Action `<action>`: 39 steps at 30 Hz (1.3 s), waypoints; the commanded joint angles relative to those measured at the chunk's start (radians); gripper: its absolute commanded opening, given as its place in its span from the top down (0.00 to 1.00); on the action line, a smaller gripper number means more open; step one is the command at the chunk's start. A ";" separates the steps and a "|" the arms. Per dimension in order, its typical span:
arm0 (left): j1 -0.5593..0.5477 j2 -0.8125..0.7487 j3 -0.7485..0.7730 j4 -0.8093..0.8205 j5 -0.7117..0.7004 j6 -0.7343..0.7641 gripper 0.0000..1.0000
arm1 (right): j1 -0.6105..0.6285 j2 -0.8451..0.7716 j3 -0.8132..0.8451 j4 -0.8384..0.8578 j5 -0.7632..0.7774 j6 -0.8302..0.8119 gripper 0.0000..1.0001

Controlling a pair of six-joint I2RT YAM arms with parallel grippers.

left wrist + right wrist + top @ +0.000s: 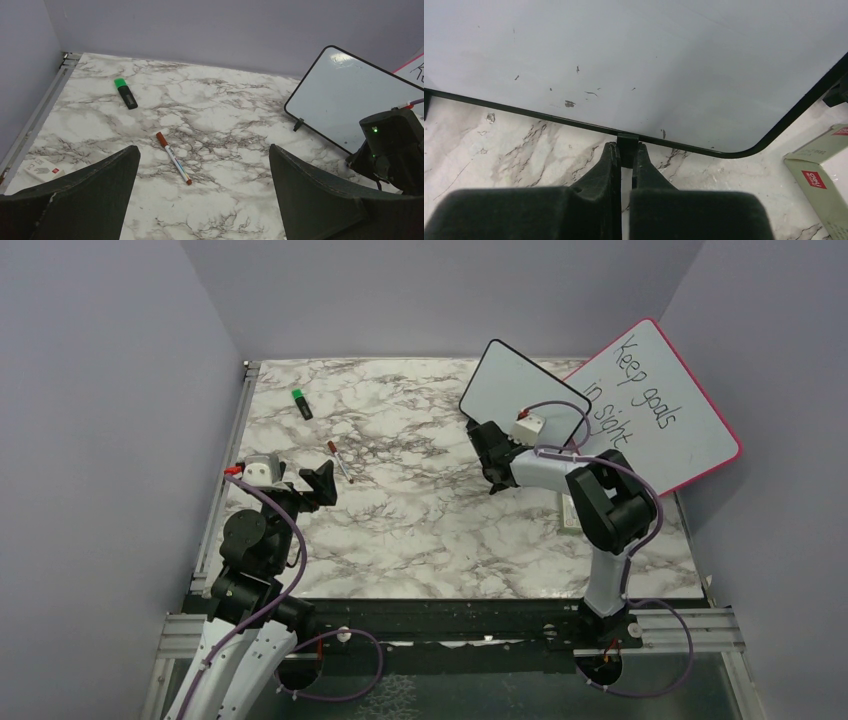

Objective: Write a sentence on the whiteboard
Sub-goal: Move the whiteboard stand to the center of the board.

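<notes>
The whiteboard (520, 385) (345, 100) (649, 65) stands tilted at the back right of the marble table, thin black frame around a white face. That face carries only a few dark specks, and no sentence is in view on it. My right gripper (487, 435) (625, 146) is at the board's lower edge, shut on one of its small black feet (627, 139). A red-capped marker (339, 460) (173, 157) lies on the table just ahead of my left gripper (322, 480) (204, 150), which is wide open and holds nothing.
A larger pink-framed board (660, 410) with black handwriting leans behind the whiteboard. A green-capped highlighter (302, 403) (125, 92) lies at the back left. A small box (819, 175) sits right of the right gripper, another box (42, 170) by the left rail.
</notes>
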 commanded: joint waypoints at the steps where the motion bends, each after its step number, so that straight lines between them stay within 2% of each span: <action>1: -0.007 -0.002 -0.010 0.005 -0.020 0.012 0.01 | -0.001 -0.045 -0.074 0.083 -0.012 -0.101 1.00; 11: -0.007 0.001 -0.011 0.005 -0.013 0.013 0.01 | -0.001 -0.212 -0.271 0.270 -0.288 -0.324 1.00; 25: -0.006 -0.002 -0.017 0.003 -0.023 0.021 0.01 | 0.013 -0.479 -0.531 0.353 -0.622 -0.468 0.99; 33: -0.006 -0.002 -0.022 0.008 -0.024 0.023 0.01 | 0.039 -0.583 -0.586 0.301 -0.730 -0.570 0.99; 39: -0.006 -0.002 -0.028 0.013 -0.025 0.028 0.01 | 0.078 -0.548 -0.559 0.294 -0.789 -0.614 0.99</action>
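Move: The right hand already grips the near right foot of the slanting whiteboard stand; the table's open middle lies about 20 cm to its left and 2 cm back. The board's middle is some 11 cm ahead and 2 cm right; the pen box sits roughly 12 cm back and 12 cm right. The large red-framed board is about 13 cm ahead, 33 cm right. From the left hand, the table's middle lies around 15 cm ahead, 27 cm right and 28 cm below. Still pinching its foot, the right hand drags the whiteboard stand back 12 cm, ending leftward, turning counter-clockwise nearly 50 degrees. ##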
